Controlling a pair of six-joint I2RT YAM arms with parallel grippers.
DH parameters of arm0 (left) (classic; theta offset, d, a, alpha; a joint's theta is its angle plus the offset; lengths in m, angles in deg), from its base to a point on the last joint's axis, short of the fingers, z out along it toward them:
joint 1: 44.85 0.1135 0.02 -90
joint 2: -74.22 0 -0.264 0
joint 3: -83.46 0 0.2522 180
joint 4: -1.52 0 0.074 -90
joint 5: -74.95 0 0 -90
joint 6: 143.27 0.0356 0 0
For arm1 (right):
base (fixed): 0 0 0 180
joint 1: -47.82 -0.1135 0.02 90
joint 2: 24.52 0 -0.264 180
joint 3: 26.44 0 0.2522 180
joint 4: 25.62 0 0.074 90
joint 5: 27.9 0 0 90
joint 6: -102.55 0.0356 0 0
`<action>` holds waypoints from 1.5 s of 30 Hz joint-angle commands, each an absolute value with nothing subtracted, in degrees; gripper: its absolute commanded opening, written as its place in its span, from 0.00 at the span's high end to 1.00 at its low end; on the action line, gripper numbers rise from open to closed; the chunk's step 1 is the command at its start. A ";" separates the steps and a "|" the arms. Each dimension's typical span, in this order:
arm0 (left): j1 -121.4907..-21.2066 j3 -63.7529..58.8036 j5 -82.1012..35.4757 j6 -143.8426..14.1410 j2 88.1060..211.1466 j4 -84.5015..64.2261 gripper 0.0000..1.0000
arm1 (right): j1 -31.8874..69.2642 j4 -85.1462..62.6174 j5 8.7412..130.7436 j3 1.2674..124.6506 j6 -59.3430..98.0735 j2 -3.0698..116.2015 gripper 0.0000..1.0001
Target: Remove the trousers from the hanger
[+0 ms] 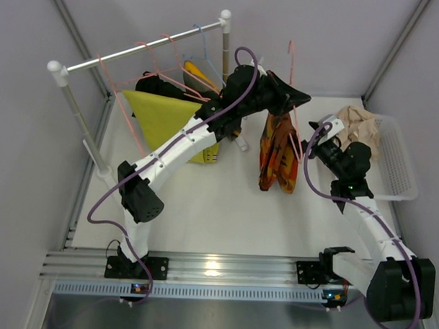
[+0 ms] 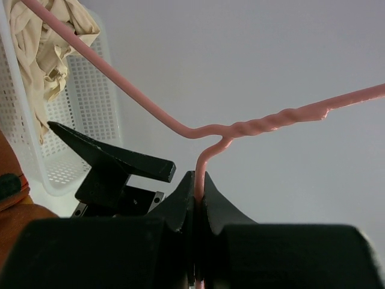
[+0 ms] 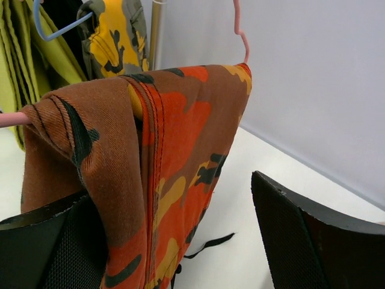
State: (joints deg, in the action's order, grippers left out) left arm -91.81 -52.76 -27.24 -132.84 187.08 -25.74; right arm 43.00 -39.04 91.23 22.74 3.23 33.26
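Note:
The orange-red trousers [image 1: 277,153] with a dark camouflage pattern hang folded over a pink wire hanger [image 1: 289,59] above the table. My left gripper [image 1: 294,98] is shut on the hanger's wire just below its twisted neck [image 2: 198,180] and holds it up. My right gripper [image 1: 312,141] is open beside the trousers. In the right wrist view the trousers [image 3: 174,156] hang between its fingers [image 3: 313,235], against the left one, with a gap to the right one. The pale beige trousers [image 1: 358,122] lie crumpled in the white basket [image 1: 396,167].
A clothes rack with a metal rail [image 1: 137,52] stands at the back left. It carries several wire hangers, a yellow-green cloth [image 1: 163,115], a black garment and a yellow camouflage one [image 3: 114,36]. The grey walls enclose the table.

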 commanded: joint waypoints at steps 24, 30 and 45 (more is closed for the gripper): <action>-94.68 -47.92 -33.51 -130.98 177.58 -13.56 1.00 | 42.53 -40.96 87.24 34.16 17.10 32.18 1.00; -93.10 -42.72 -32.46 -123.06 175.91 -17.86 1.00 | 45.61 -35.77 87.41 41.02 24.13 27.61 1.00; -90.73 -33.75 -39.22 -115.32 178.10 -24.62 1.00 | 50.36 -29.27 81.62 56.66 34.43 22.60 1.00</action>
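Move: The orange camouflage trousers hang with their middle about 2 cm ahead, 6 cm left and 8 cm below the open right fingers. The pink hanger's neck, already held by the left gripper, is some 2 cm ahead, 6 cm left and 15 cm above them. The beige trousers lie roughly 20 cm ahead, 22 cm right and 22 cm below. From the left hand, the camouflage trousers are about 1 cm back, 1 cm left and 23 cm below. Ease the right gripper about 2 cm left and 1 cm forward into the trousers' upper fold, then shut it to pinch the cloth. Lift the fold nearly 20 cm, drawing it right and a little back and rolling the hand some 25 degrees, left side rising. Keep the left gripper shut on the hanger neck, drawing back about 4 cm and rising slightly; then drift left and dip it below its starting height. ##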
